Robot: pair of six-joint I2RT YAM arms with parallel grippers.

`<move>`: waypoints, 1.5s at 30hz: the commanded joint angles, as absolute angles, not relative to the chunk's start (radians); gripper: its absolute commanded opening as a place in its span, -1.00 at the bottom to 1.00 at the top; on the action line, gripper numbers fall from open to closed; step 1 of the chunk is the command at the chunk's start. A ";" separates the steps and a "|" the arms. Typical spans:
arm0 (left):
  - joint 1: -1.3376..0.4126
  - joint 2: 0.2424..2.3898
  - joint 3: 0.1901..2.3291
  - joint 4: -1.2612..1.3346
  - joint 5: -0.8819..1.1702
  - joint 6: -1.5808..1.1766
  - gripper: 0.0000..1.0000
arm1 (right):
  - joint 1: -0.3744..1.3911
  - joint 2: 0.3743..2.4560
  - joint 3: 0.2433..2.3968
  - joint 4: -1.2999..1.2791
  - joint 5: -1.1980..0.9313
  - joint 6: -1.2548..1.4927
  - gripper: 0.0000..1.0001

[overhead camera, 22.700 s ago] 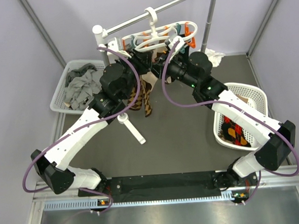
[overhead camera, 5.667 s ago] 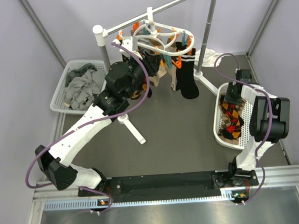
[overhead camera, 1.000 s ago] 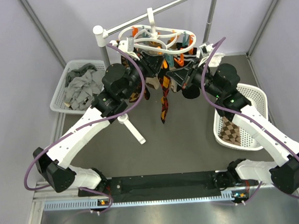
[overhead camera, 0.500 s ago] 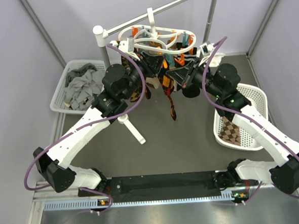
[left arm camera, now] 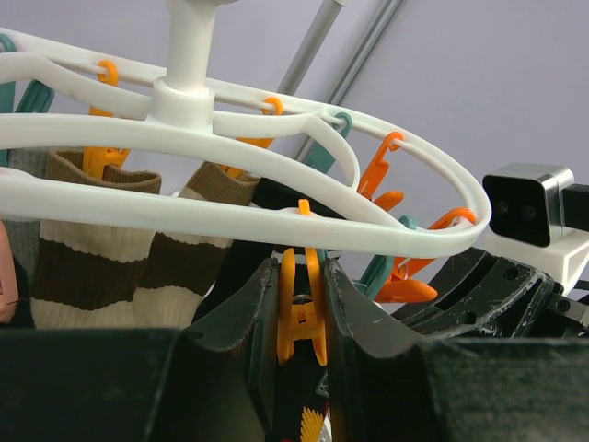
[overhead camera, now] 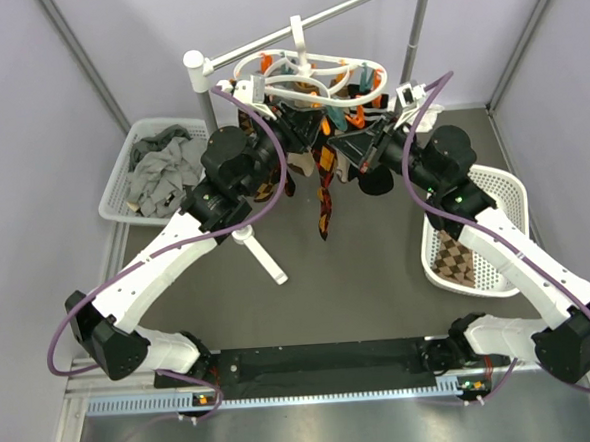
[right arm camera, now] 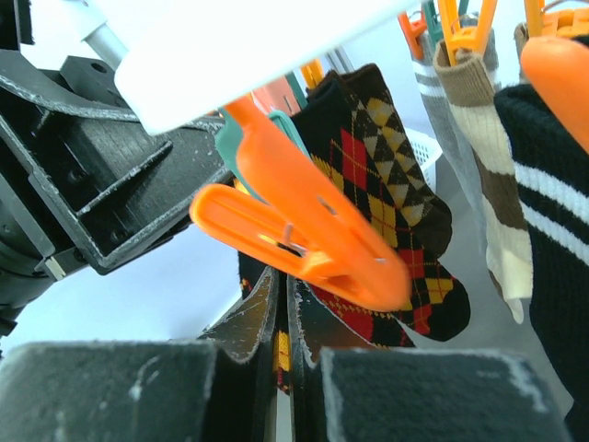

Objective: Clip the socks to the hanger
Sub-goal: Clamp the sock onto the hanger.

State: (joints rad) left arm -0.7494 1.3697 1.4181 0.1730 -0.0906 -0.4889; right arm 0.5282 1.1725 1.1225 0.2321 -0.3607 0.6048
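Note:
The white oval hanger hangs by its hook from the rail, and its ring fills the left wrist view. My left gripper is under the ring, shut on an orange clip and squeezing it from both sides. Just to the right of it, my right gripper is shut on the top edge of an argyle sock. That sock dangles below the hanger. Another argyle sock hangs clipped behind a loose orange clip.
A black sock with white stripes and beige brown-striped socks hang from the hanger. A white basket of grey socks sits at the left. At the right, a white basket holds an argyle sock. The rail stand's post and foot are close by.
The dangling argyle sock has swung right and back left under the hanger. Both grippers keep their hold and have barely moved.

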 commanded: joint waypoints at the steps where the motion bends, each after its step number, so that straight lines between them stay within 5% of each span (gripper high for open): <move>1: -0.753 1.342 1.419 0.178 -0.023 -0.523 -0.77 | 0.540 1.163 1.169 0.322 -0.359 0.612 -1.00; 21: -0.753 1.358 1.416 0.170 0.020 -0.542 -0.63 | 0.541 1.181 1.200 0.342 -0.350 0.604 -1.00; 29: -0.753 1.341 1.413 0.164 0.009 -0.526 0.17 | 0.541 1.193 1.223 0.350 -0.350 0.601 -1.00; 33: -0.753 1.336 1.413 0.161 0.009 -0.519 0.34 | 0.541 1.201 1.230 0.354 -0.354 0.603 -1.00; 35: -0.753 1.332 1.413 0.158 -0.021 -0.512 0.36 | 0.541 1.204 1.232 0.353 -0.357 0.598 -0.89; 39: -0.753 1.316 1.413 0.150 -0.043 -0.500 0.40 | 0.540 1.197 1.224 0.307 -0.330 0.548 -0.34; 45: -0.753 1.304 1.413 0.132 -0.086 -0.480 0.42 | 0.540 1.149 1.174 0.213 -0.197 0.399 0.02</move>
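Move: The left fingers already squeeze the yellow-orange clip's handles; the sock's cuff, pinched in the right hand, lies about 3 cm to their right, 2 cm back and 4 cm below. A teal clip hangs roughly 4 cm to the left hand's right and 1 cm ahead, a red-orange clip some 8 cm right and 1 cm ahead, both about level. From the right hand the yellow-orange clip is about 3 cm left, 2 cm ahead and 4 cm up. The left hand opens off the clip's handles; the right rises some 2.5 cm, then opens, freeing the sock. ##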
